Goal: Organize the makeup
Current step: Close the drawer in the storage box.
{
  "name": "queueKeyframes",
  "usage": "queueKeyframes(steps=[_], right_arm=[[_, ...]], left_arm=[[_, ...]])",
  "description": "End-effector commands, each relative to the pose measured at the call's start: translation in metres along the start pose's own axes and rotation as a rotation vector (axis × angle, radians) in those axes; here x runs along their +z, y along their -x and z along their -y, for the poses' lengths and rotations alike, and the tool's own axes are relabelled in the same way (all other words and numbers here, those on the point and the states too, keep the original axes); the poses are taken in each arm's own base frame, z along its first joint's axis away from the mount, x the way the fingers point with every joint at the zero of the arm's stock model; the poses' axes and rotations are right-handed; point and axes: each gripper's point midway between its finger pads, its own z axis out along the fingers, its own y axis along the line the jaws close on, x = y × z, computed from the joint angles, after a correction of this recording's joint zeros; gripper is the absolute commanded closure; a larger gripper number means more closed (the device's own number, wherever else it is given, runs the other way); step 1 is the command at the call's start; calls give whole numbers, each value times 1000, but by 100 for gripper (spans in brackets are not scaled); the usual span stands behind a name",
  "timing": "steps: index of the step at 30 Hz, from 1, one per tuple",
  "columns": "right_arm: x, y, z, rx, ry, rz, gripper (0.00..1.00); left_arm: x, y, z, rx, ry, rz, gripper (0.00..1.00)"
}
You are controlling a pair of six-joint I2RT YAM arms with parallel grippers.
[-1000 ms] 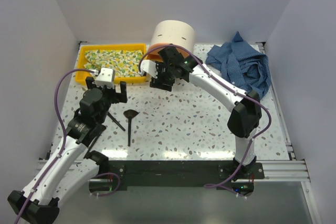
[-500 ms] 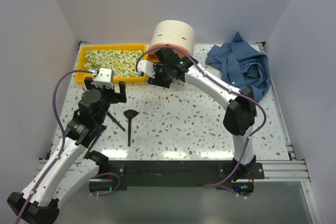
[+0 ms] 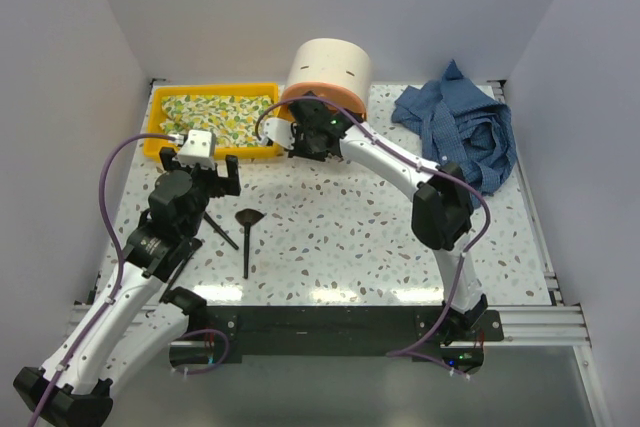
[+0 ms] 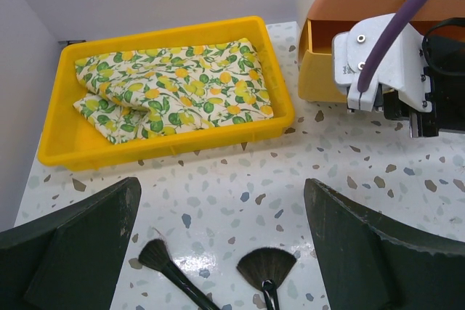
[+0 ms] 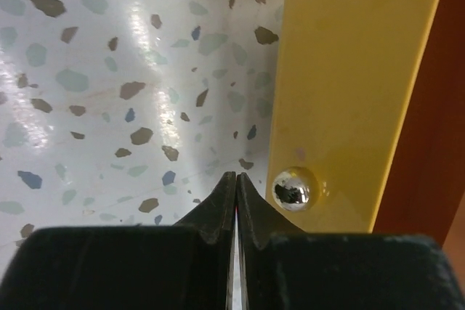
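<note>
Three dark makeup brushes lie on the speckled table: a fan-headed brush [image 3: 247, 232] [image 4: 267, 268], a round-headed brush [image 3: 221, 230] [image 4: 157, 255] to its left and one partly hidden by my left arm. My left gripper [image 3: 206, 173] [image 4: 221, 201] hangs open just behind and above their heads, touching none. My right gripper [image 3: 300, 144] [image 5: 236, 177] is shut with nothing between its jaws. Its tips sit just left of the silver knob [image 5: 294, 187] on a yellow drawer front [image 5: 349, 85] at the foot of the round cream and orange organizer [image 3: 330, 69].
A yellow tray [image 3: 152, 143] [image 4: 167, 152] holding a leaf-patterned cloth [image 3: 220, 112] stands at the back left. A crumpled blue cloth [image 3: 460, 127] lies at the back right. The right arm's white camera block [image 4: 378, 70] is close to the drawer.
My right gripper has gone from open to shut and has moved down and slightly back, up against the organizer's drawer. The left arm and the brushes have hardly moved.
</note>
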Motion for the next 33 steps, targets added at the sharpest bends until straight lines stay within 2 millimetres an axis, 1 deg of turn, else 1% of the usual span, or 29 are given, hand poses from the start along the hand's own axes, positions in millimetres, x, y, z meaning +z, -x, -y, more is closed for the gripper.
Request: queueKeyframes(steps=[1, 2, 3, 4, 5, 6, 8, 9, 10, 11, 13, 15, 16, 17, 19, 20, 21, 23, 24, 25, 26, 27, 28, 30, 31, 33], right_arm=[[-5, -5, 48, 40, -180, -30, 88], [-5, -8, 58, 53, -219, -37, 84], [-3, -11, 62, 55, -233, -42, 80], [-4, -14, 69, 67, -254, -46, 72], [-4, -13, 75, 72, -277, -38, 67], [-4, -14, 79, 78, -290, -43, 63], [-5, -14, 86, 86, -306, -34, 52], [-5, -13, 86, 85, -308, -32, 47], [-5, -13, 86, 83, -307, -31, 39], [-5, -13, 86, 82, -307, -31, 34], [-4, -13, 85, 82, -299, -30, 26], [-4, -14, 81, 82, -280, -32, 26], [-3, -13, 76, 86, -255, -20, 26], [-9, -13, 73, 90, -240, -20, 26], [-9, -15, 63, 105, -212, -14, 26], [-13, -13, 59, 110, -195, 1, 26], [-23, -10, 59, 125, -192, 23, 26], [-31, -9, 45, 140, -133, 54, 26], [-46, -3, 45, 160, -133, 90, 26], [-48, -7, 34, 169, -101, 90, 26], [-52, -5, 23, 178, -57, 112, 26], [-70, 1, 20, 191, -44, 158, 26], [-68, -6, 4, 190, 4, 153, 26], [-79, -7, -8, 201, 38, 184, 26], [-89, -12, -14, 202, 47, 194, 26], [-98, -17, -21, 216, 62, 214, 26]], left_arm=[[1, 11, -3, -1, 11, 49, 0], [1, 11, -3, -2, 9, 50, 0], [1, 11, -2, -1, 9, 49, 0], [1, 11, -2, -1, 6, 49, 0], [1, 11, -2, -1, 9, 49, 0], [1, 11, -2, -1, 9, 49, 0], [1, 11, -2, -1, 9, 49, 0], [1, 11, -2, -2, 9, 50, 0], [1, 11, -2, -2, 9, 50, 0], [1, 11, -2, -2, 9, 50, 0], [1, 10, -2, -1, 9, 47, 0], [1, 10, -2, -1, 9, 47, 0], [1, 10, -2, -1, 9, 47, 0], [1, 10, -2, -1, 9, 47, 0], [2, 10, -2, 0, 8, 46, 0], [2, 10, 0, 1, 2, 45, 0], [3, 9, 0, 1, 2, 43, 0], [4, 7, 1, 4, -6, 36, 0], [5, 7, 2, 7, -7, 33, 0], [5, 7, 2, 7, -10, 32, 0], [5, 6, 3, 6, -15, 30, 0], [6, 6, 4, 7, -17, 27, 0], [6, 5, 4, 8, -20, 26, 0], [7, 5, 7, 8, -32, 26, 0], [8, 3, 8, 10, -37, 20, 0], [10, 1, 12, 11, -52, 9, 0]])
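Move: The right hand, nearly shut and slanting down and forward, has its fingertips at the yellow middle drawer's front beside the silver knob, about 2 cm ahead and roughly level. The storage box's body is centred some 15 cm ahead, 2 cm to the right and a little higher; the yellow tray is about 22 cm to the left, 6 cm farther out and 5 cm lower. From the left hand, that drawer front is some 13 cm ahead, 22 cm to the right and 13 cm below. The right hand pushes the drawer's yellow front forward into the storage box by about 5.5 cm, drifting some 3.5 cm right as it goes, while the fingers spread to roughly three-quarters open and the wrist swings about 10 degrees clockwise. After a brief stay there it comes off the front and draws straight back about 9 cm towards the base, rising some 4 cm, fingers still spread. ##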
